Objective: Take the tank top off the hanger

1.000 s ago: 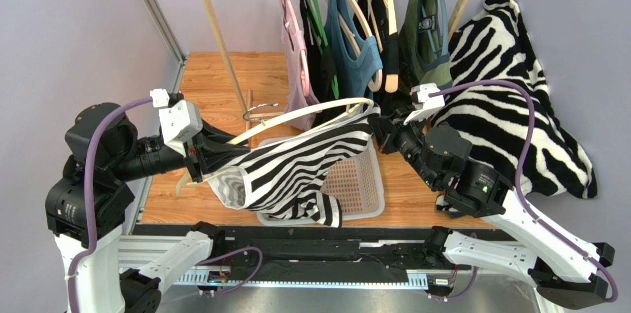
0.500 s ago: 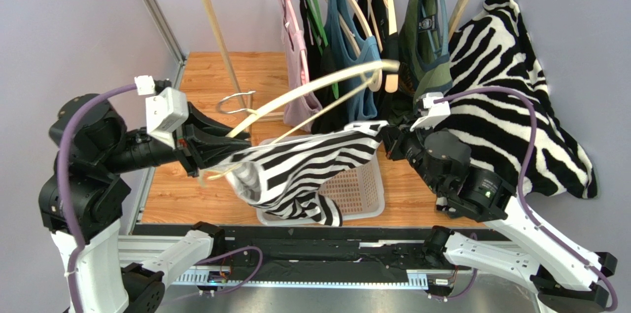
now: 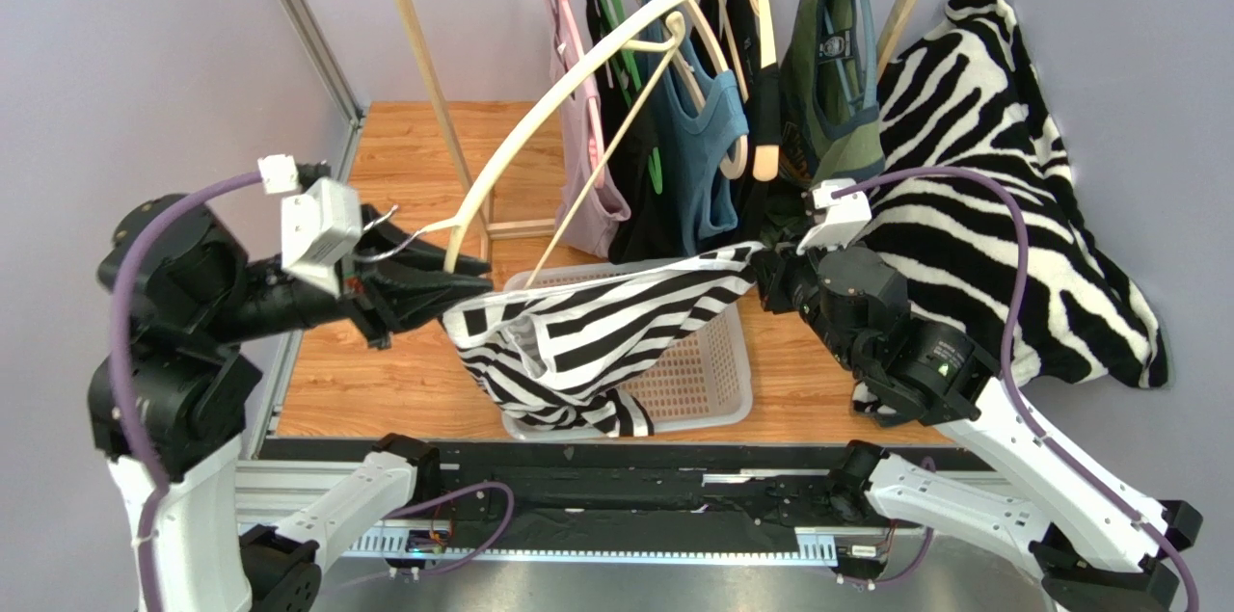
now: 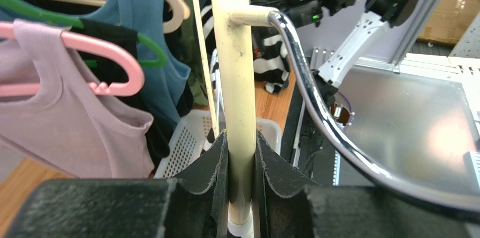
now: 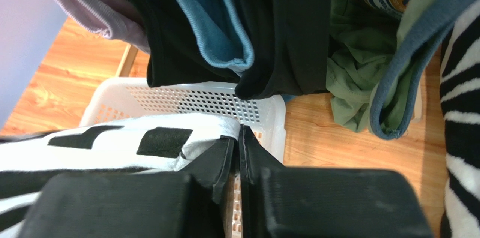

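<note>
The black-and-white striped tank top (image 3: 609, 330) sags over the white basket (image 3: 713, 369). My right gripper (image 3: 759, 274) is shut on the top's right edge, as the right wrist view shows (image 5: 239, 137), with striped cloth (image 5: 112, 142) beside the fingers. My left gripper (image 3: 435, 297) is shut on the cream hanger (image 3: 580, 77), whose long arm tilts up towards the rack. In the left wrist view the jaws (image 4: 242, 156) clamp the cream arm (image 4: 236, 80) below the metal hook (image 4: 307, 86). The top's left end lies by the left fingers; I cannot tell if it still touches the hanger.
Pink (image 3: 582, 121), black, blue (image 3: 695, 106) and green (image 3: 840, 77) tops hang on the rack behind, close to the raised hanger tip. A zebra-print cloth (image 3: 1014, 179) is draped at the right. A wooden rack post (image 3: 427, 77) stands behind the left gripper.
The left gripper has tilted the hanger's far end further up towards the rack. The striped top has slid off that arm and sagged lower over the basket. The right gripper stays shut on it.
</note>
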Available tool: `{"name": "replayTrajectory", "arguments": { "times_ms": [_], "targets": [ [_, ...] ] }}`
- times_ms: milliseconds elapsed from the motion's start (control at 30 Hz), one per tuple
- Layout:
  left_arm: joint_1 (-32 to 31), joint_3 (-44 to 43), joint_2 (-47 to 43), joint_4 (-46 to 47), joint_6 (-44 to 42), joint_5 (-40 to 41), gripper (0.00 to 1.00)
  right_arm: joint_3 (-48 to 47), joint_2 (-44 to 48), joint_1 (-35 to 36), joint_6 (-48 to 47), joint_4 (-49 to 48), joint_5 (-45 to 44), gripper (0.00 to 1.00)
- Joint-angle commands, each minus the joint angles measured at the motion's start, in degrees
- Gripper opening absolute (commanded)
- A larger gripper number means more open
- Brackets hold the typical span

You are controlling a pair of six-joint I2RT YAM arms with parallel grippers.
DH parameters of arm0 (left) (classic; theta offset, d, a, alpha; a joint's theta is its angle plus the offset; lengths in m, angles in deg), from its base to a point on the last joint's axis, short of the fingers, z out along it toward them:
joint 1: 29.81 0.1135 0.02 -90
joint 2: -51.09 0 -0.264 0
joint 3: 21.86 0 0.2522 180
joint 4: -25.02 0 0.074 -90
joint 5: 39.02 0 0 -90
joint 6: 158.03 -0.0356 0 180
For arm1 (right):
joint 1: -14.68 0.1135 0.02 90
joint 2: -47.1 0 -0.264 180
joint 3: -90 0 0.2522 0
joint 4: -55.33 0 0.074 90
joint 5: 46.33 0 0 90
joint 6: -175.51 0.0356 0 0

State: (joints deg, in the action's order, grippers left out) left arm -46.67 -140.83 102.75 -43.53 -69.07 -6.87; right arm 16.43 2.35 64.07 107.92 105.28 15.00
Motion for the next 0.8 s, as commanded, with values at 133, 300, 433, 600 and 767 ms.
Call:
{"name": "replayTrajectory", "arguments": {
  "times_ms": [133, 300, 433, 600, 767],
  "targets": [
    [-2.7, 5.5, 3.7, 5.8, -2.5, 8.4, 0.00, -10.1, -4.5, 14.8, -11.6, -3.2, -5.7, 0.29],
    [-4.7, 6.3, 5.1, 5.7, -2.6, 13.8, 0.00, -17.1, -13.8, 28.8, -18.3, -3.4, -17.4, 0.54],
    [-7.6, 6.2, 6.3, 4.3, -4.1, 22.4, 0.00, -17.3, -15.5, 30.5, -20.7, -6.1, -19.1, 0.58],
    [-13.7, -4.2, 12.1, -9.5, -7.2, 32.2, 0.00, -16.4, -15.1, 31.8, -24.5, -10.6, -23.2, 0.58],
    [-13.7, -8.9, 8.8, -17.5, -10.0, 36.7, 0.00, -15.4, -14.0, 31.9, -25.9, -11.0, -25.9, 0.57]
  ]
}}
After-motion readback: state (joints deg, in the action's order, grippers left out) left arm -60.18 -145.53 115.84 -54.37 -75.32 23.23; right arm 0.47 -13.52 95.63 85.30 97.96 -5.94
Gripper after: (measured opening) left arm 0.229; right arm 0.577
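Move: The left hand grips the bare hanger near one end; the basket's middle is about 19 cm ahead, 15 cm to its right and 47 cm below, the pink top 25 cm ahead and 10 cm right. The right hand pinches the tank top's end; from it the basket's middle is roughly 4 cm ahead, 16 cm left and 27 cm below, the blue top 12 cm ahead and 7 cm left. Right fingers open, freeing the tank top, moving 10 cm left and up; left takes hanger forward and down. ##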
